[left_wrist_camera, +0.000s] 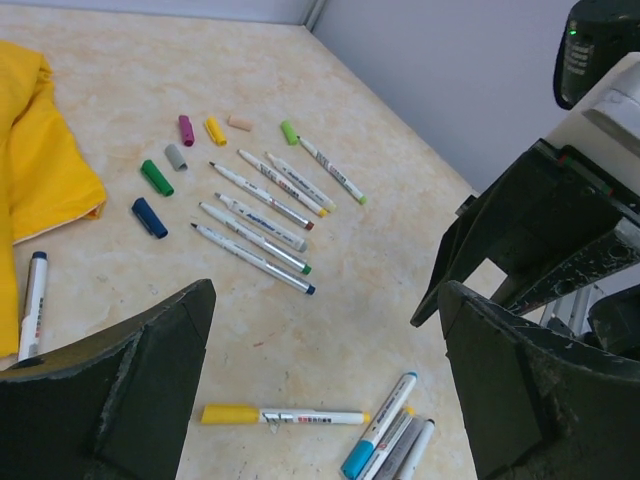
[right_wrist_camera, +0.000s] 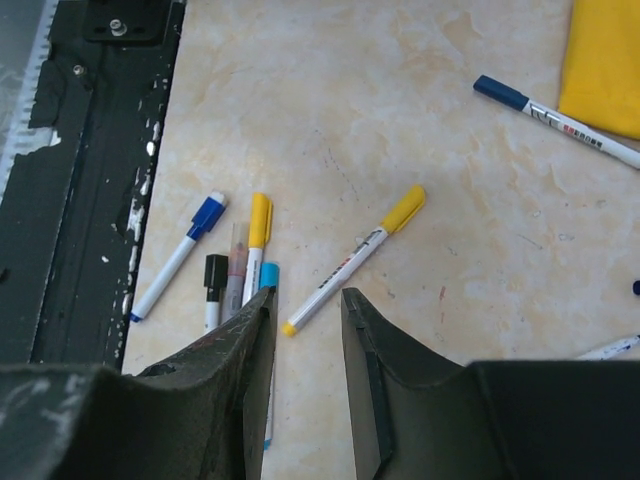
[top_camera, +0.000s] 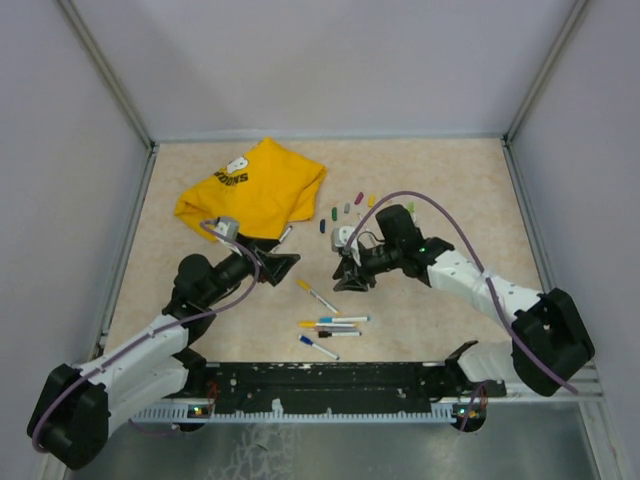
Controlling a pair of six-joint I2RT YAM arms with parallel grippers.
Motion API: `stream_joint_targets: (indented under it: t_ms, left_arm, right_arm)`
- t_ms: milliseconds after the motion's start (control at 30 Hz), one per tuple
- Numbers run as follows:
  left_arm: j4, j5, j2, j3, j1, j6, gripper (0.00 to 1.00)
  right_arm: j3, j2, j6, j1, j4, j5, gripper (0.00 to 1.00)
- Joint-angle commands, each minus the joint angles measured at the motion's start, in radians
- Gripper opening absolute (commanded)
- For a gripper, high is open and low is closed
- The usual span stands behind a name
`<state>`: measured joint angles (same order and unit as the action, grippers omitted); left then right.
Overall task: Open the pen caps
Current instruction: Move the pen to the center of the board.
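Several loose pen caps (left_wrist_camera: 156, 177) in pink, yellow, grey, green and blue lie near the shirt, beside a row of uncapped pens (left_wrist_camera: 262, 200). A yellow-capped pen (left_wrist_camera: 280, 415) lies on the table under my left gripper (left_wrist_camera: 325, 300), which is wide open and empty. A cluster of capped pens (right_wrist_camera: 240, 265) lies near the black rail. My right gripper (right_wrist_camera: 306, 300) hovers above the table with its jaws a little apart and nothing between them, just short of the yellow-capped pen (right_wrist_camera: 355, 258). From above, the left gripper (top_camera: 285, 265) and right gripper (top_camera: 352, 275) face each other.
A yellow T-shirt (top_camera: 255, 190) lies at the back left, with a blue-capped pen (left_wrist_camera: 32, 305) at its edge. The black rail (right_wrist_camera: 90, 180) runs along the near table edge. Grey walls enclose the table on three sides.
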<state>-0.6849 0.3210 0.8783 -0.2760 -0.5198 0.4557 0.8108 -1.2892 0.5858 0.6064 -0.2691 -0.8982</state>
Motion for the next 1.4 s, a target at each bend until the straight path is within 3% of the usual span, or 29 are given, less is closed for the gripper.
stream_joint_targets:
  t_ms: [0, 400, 667, 1367]
  left_arm:
    - [0.051, -0.024, -0.011, 0.0, 0.006, -0.007, 0.98]
    - [0.243, -0.36, -0.115, 0.016, 0.006, -0.093, 0.99]
    - [0.128, -0.52, -0.095, 0.089, 0.004, -0.154, 0.99]
    - [0.024, -0.528, 0.009, 0.081, 0.004, -0.17, 1.0]
  right_arm:
    - [0.003, 0.003, 0.053, 0.047, 0.063, 0.066, 0.33]
    - [0.024, -0.104, -0.032, 0.195, 0.132, 0.28, 0.33]
    - [0.061, -0.163, -0.01, 0.229, 0.076, 0.323, 0.33]
    - [0.104, -0.289, -0.089, 0.253, 0.091, 0.424, 0.3]
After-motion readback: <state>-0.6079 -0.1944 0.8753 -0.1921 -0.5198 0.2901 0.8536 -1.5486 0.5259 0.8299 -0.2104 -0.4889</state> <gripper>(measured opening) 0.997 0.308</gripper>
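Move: The yellow-capped pen lying alone lies some 7 cm to the left of my right hand, about 4 cm ahead and 13 cm below. From that hand, the light-blue pen is 2 cm back and 1 cm left, and the second yellow pen 3 cm back and 6 cm left. From my left hand, the lone yellow pen is 7 cm right, 1 cm back and 19 cm down; the dark-blue pen by the cloth is 13 cm ahead and 4 cm left. I bring my right hand down towards the lone yellow-capped pen, first easing about 3 cm left, then sinking to roughly 9 cm lower, fingers tipping some 20 degrees further down and staying part open. My left hand, empty and wide open, swings left, forward and down, turning counter-clockwise to face the dark-blue pen by the cloth. ##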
